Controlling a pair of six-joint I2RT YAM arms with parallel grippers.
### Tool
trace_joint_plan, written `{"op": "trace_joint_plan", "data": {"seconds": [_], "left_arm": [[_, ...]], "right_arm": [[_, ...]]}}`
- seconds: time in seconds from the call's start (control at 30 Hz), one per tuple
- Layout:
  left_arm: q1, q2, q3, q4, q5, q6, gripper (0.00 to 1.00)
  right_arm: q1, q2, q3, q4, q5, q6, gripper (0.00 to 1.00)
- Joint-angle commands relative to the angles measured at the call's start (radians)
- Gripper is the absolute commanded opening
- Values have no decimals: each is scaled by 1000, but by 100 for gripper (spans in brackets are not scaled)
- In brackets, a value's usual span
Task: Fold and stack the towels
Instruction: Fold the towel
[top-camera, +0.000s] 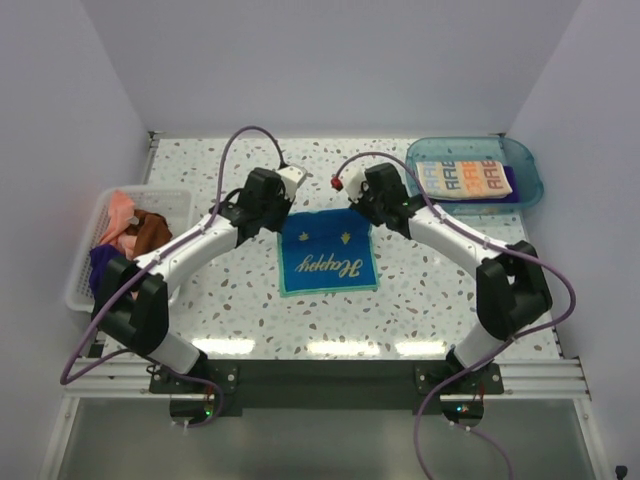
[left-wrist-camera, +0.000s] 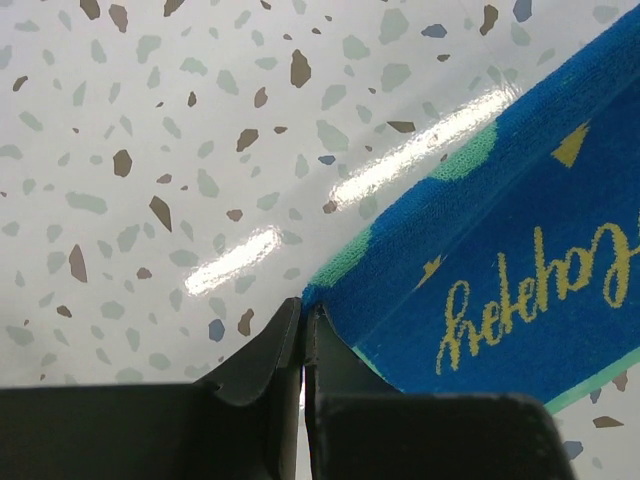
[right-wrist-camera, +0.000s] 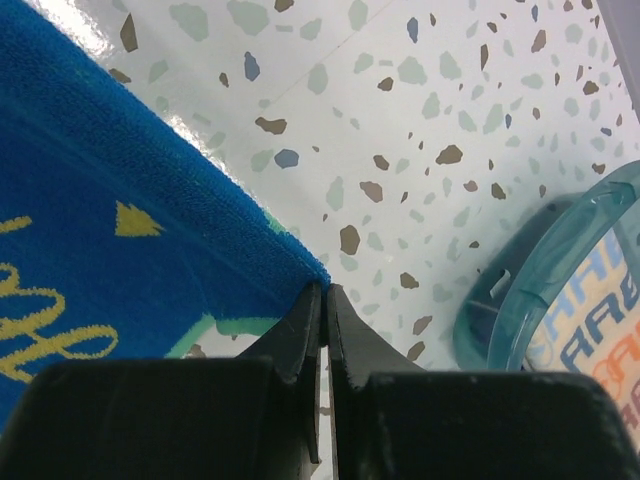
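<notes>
A blue "Happy" towel (top-camera: 327, 255) lies folded in the middle of the table, its lettering upside down from the camera. My left gripper (top-camera: 283, 207) is shut on its far left corner (left-wrist-camera: 318, 292). My right gripper (top-camera: 366, 205) is shut on its far right corner (right-wrist-camera: 312, 268). In the right wrist view the pinched top layer is raised off a green-edged layer below. A white "RABBIT" towel (top-camera: 463, 178) rests folded on a purple towel (top-camera: 515, 197) in the teal tray (top-camera: 530, 165). Pink (top-camera: 118, 215), brown (top-camera: 152, 230) and purple (top-camera: 105, 262) towels are heaped in the white basket (top-camera: 80, 275).
The teal tray (right-wrist-camera: 520, 300) stands at the back right, close to my right gripper. The white basket sits at the left edge beside my left arm. White walls close in the left, back and right sides of the speckled table (top-camera: 430, 290).
</notes>
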Motion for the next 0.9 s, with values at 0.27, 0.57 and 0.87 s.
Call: {"op": "trace_joint_plan", "data": {"seconds": [0.27,0.57,0.87], "left_arm": [[34,-96,-122,-17,-6,-17,0],[34,-174,-187,-46,73,-66,0],[34,-181,-265,-55,167,-124,0]], "right_arm": [[-23,-203,-210,145,1,-126,0],[-17,-324,-330,141,-102,-198,1],[-12,-355,-362,3,-251,-143,1]]}}
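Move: Both hands still pinch the blue towel, which hangs slightly raised between them. From the left hand, the middle of the near edge lies about 14 cm back, 10 cm right and 8 cm below, with the white basket roughly 33 cm left and 4 cm back. From the right hand, that edge is some 17 cm back, 8 cm left and 8 cm down; the rabbit towel is about 22 cm right and 8 cm ahead. Both closed grippers draw the pinched towel back 7–8 cm towards its near edge, the left sinking 3 cm. ##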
